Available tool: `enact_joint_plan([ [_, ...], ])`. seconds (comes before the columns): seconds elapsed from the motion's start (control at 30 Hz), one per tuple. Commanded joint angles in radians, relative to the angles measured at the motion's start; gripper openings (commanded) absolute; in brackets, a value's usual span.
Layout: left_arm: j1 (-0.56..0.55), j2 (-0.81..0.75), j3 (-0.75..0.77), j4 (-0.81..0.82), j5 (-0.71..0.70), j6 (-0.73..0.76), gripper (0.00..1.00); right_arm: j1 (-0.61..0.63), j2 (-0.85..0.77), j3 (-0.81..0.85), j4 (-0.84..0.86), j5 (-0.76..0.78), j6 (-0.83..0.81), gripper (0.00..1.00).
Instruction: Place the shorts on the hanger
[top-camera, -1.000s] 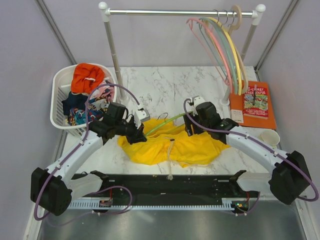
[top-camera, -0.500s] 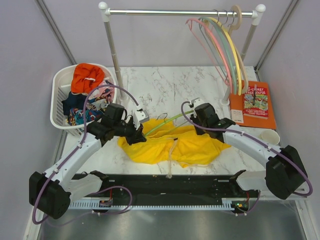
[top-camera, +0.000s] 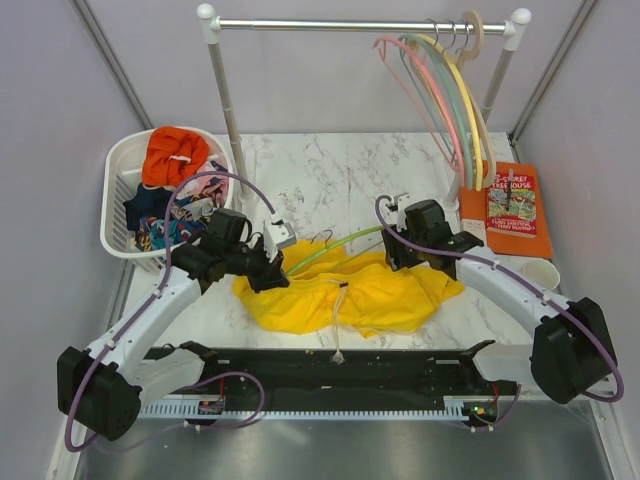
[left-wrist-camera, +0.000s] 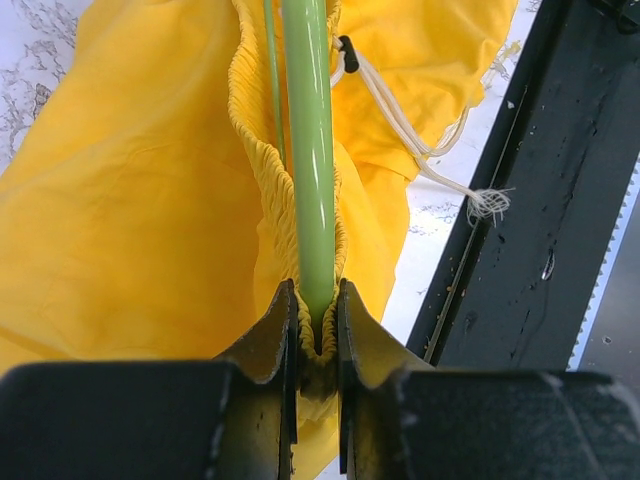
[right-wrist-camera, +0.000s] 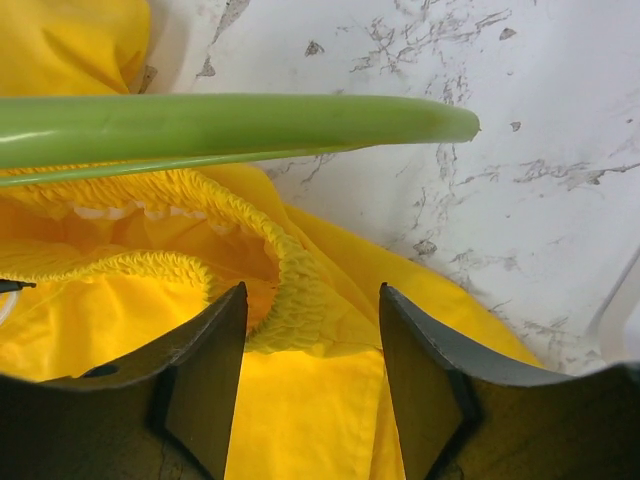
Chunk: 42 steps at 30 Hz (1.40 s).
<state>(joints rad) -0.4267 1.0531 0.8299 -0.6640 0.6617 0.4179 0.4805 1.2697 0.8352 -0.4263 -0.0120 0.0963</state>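
The yellow shorts (top-camera: 345, 295) lie crumpled on the marble table between my arms, the white drawstring (top-camera: 338, 318) trailing toward the front. The light green hanger (top-camera: 330, 248)'s left end is in the waistband, its right end still outside, its hook lying on the table behind. My left gripper (top-camera: 272, 274) is shut on the hanger's end (left-wrist-camera: 308, 150) with the gathered waistband (left-wrist-camera: 255, 150) pinched in beside it. My right gripper (right-wrist-camera: 312, 310) is open, its fingers (right-wrist-camera: 215, 340) astride the other end of the elastic waistband (right-wrist-camera: 300, 300), just below the hanger's free tip (right-wrist-camera: 440, 122).
A white basket (top-camera: 118, 195) at the left holds an orange-red garment and patterned clothes. A rack (top-camera: 225, 110) at the back carries several hangers (top-camera: 455, 90). An orange book (top-camera: 510, 205) and a paper cup (top-camera: 541, 274) lie at the right. A black strip (top-camera: 340, 368) lines the front edge.
My right gripper has shifted a little to the right, and the shorts' right side has spread that way. My left gripper has drawn slightly left, still holding the hanger.
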Motion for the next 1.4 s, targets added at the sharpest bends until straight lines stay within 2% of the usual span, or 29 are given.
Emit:
enact_joint_plan([
  [0.0,0.005,-0.021,0.009,0.021,0.049,0.030,0.02,0.000,0.060,0.042,0.000,-0.014,0.037,0.61],
  [0.33,0.005,0.002,0.020,0.034,0.050,0.007,0.02,0.023,0.169,0.074,-0.011,0.127,0.039,0.53],
  [0.37,0.005,-0.001,0.017,0.030,0.046,0.009,0.02,0.021,0.174,0.079,-0.023,0.145,0.034,0.49],
  [0.4,0.005,0.001,0.015,0.018,0.024,0.009,0.02,0.021,0.169,0.084,-0.041,0.156,0.019,0.37],
  [0.43,0.005,0.004,0.014,0.006,0.009,0.013,0.02,0.017,0.160,0.085,-0.054,0.173,0.010,0.31],
  [0.47,0.008,0.005,0.011,-0.009,-0.013,0.027,0.02,-0.006,0.131,0.084,-0.058,0.220,0.008,0.19],
  [0.57,0.037,-0.031,-0.005,-0.057,0.002,0.068,0.02,-0.060,0.079,0.094,-0.068,0.245,-0.023,0.00],
  [0.73,0.078,-0.105,-0.014,-0.080,0.025,0.105,0.02,-0.180,0.042,0.085,-0.097,0.224,-0.125,0.00],
  [0.93,0.123,-0.157,-0.012,-0.124,0.136,0.176,0.02,-0.293,0.042,0.031,-0.060,0.140,-0.207,0.00],
  [1.0,0.123,-0.134,0.001,-0.212,0.159,0.267,0.02,-0.319,0.043,0.053,-0.063,0.109,-0.214,0.00],
  [1.13,0.123,-0.104,0.020,-0.356,0.136,0.474,0.02,-0.341,0.016,0.082,-0.086,0.052,-0.248,0.00],
  [1.23,0.123,-0.108,0.005,-0.382,0.093,0.527,0.02,-0.356,-0.010,0.070,-0.098,0.040,-0.280,0.00],
  [1.37,0.121,-0.090,0.000,-0.382,0.070,0.519,0.02,-0.396,-0.038,0.039,-0.101,0.034,-0.306,0.00],
])
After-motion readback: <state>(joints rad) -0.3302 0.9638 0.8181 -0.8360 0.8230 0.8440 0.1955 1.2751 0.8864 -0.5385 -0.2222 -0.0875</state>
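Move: The right hand, empty and part open, hovers over the shorts' waistband: its right end lies about 4 cm below, 1 cm ahead and 1 cm to the right. The green hanger's right end is some 6 cm ahead, 2 cm left and slightly above; the drawstring toggle sits about 10 cm left, 4 cm back and 4 cm below. For the left hand, already pinching the hanger with the waistband, the waistband's right end lies roughly 27 cm right, 4 cm ahead and 5 cm below. The right fingers pinch the waistband's right end after sinking about 4 cm onto it, then lift it back up and pull it some 5 cm to the right, slightly forward at first, stretching it against the left hand. The left hand keeps its pinch, rises about 3 cm, then sinks again while easing back and left, turning roughly 15 degrees clockwise. ##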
